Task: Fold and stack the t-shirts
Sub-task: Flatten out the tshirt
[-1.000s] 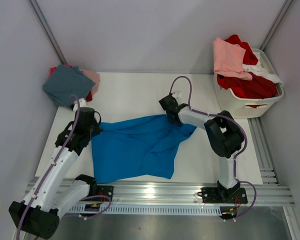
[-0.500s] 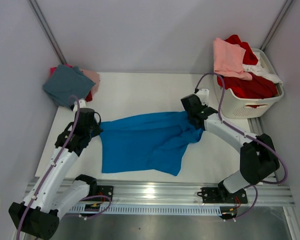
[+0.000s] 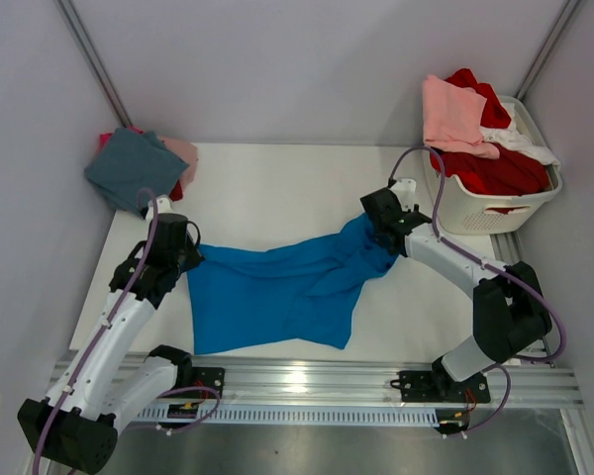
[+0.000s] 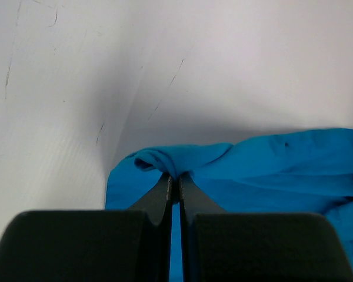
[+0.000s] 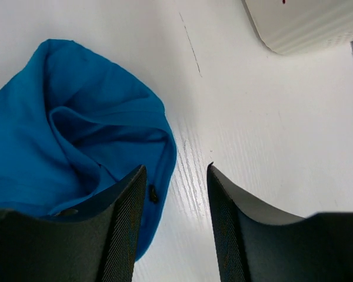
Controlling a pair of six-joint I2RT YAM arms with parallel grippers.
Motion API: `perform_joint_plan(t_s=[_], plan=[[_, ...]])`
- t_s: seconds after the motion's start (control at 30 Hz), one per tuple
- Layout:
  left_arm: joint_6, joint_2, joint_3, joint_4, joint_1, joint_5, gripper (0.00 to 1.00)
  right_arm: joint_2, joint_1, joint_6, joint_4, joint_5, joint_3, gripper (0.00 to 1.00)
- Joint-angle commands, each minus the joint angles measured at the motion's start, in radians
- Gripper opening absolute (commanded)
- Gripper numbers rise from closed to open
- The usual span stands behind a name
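A bright blue t-shirt (image 3: pixel 277 287) lies spread and rumpled across the middle of the table. My left gripper (image 3: pixel 190 259) is shut on its left edge; in the left wrist view the jaws pinch a blue fold (image 4: pixel 165 161). At the shirt's right end my right gripper (image 3: pixel 389 242) stands open just above the table. In the right wrist view the blue cloth (image 5: pixel 82 135) lies bunched beside the left finger (image 5: pixel 126 223), with bare table between the fingers. A folded dusty teal t-shirt (image 3: pixel 134 166) tops a small stack at the back left, over pale pink (image 3: pixel 183 150) and red cloth.
A white slatted laundry basket (image 3: pixel 490 208) stands at the back right, holding pink (image 3: pixel 452 114), red (image 3: pixel 490 168) and white tees. Its corner (image 5: pixel 306 23) shows in the right wrist view. Metal rails run along the table's near edge and right side.
My right gripper carried the shirt's right end to the right, then opened and let it go. The blue cloth has dropped and slackened. The left gripper kept its grip and stayed put.
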Motion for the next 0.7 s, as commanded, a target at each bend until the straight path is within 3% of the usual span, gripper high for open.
perform_joint_plan(t_s=[0.0, 0.17, 0.27, 0.47, 0.67], plan=[[-0.024, 0.001, 0.001, 0.023, 0.011, -0.01, 0.02, -0.002, 0.003, -0.002, 0.043, -0.043, 0.008, 0.5], [-0.025, 0.007, 0.001, 0.027, 0.009, -0.004, 0.03, 0.041, 0.021, -0.004, 0.125, -0.204, 0.03, 0.5], [-0.03, 0.011, 0.003, 0.026, 0.009, -0.001, 0.03, 0.148, 0.067, -0.019, 0.109, -0.263, 0.096, 0.49], [-0.031, 0.013, 0.001, 0.026, 0.009, 0.005, 0.02, 0.386, 0.168, -0.042, 0.001, -0.194, 0.329, 0.47], [-0.03, -0.001, -0.003, 0.024, 0.011, -0.005, 0.03, 0.492, 0.213, -0.063, -0.074, -0.129, 0.46, 0.45]])
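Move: The t-shirt's far edge, near the wrinkle right of its middle, is what the right hand heads for: about 17 cm to its left, some 4 cm ahead and 10 cm below. The t-shirt's right end lies nearly under the right hand, some 3 cm left and 2 cm ahead. The laundry basket stands around 28 cm to the right hand's right and 18 cm farther out. From the left hand, that spot on the far edge is roughly 32 cm right, 5 cm ahead and 13 cm below. The spread t-shirt, its far left corner still pinched by the left hand, which barely shifts, is crossed from above by the right hand: empty, it sweeps about 16 cm left from the right end to over the far edge, sinking some 6 cm and easing slightly forward. Its wrist turns about 20 degrees counter-clockwise and tips farther down; its fingers stay half open. ##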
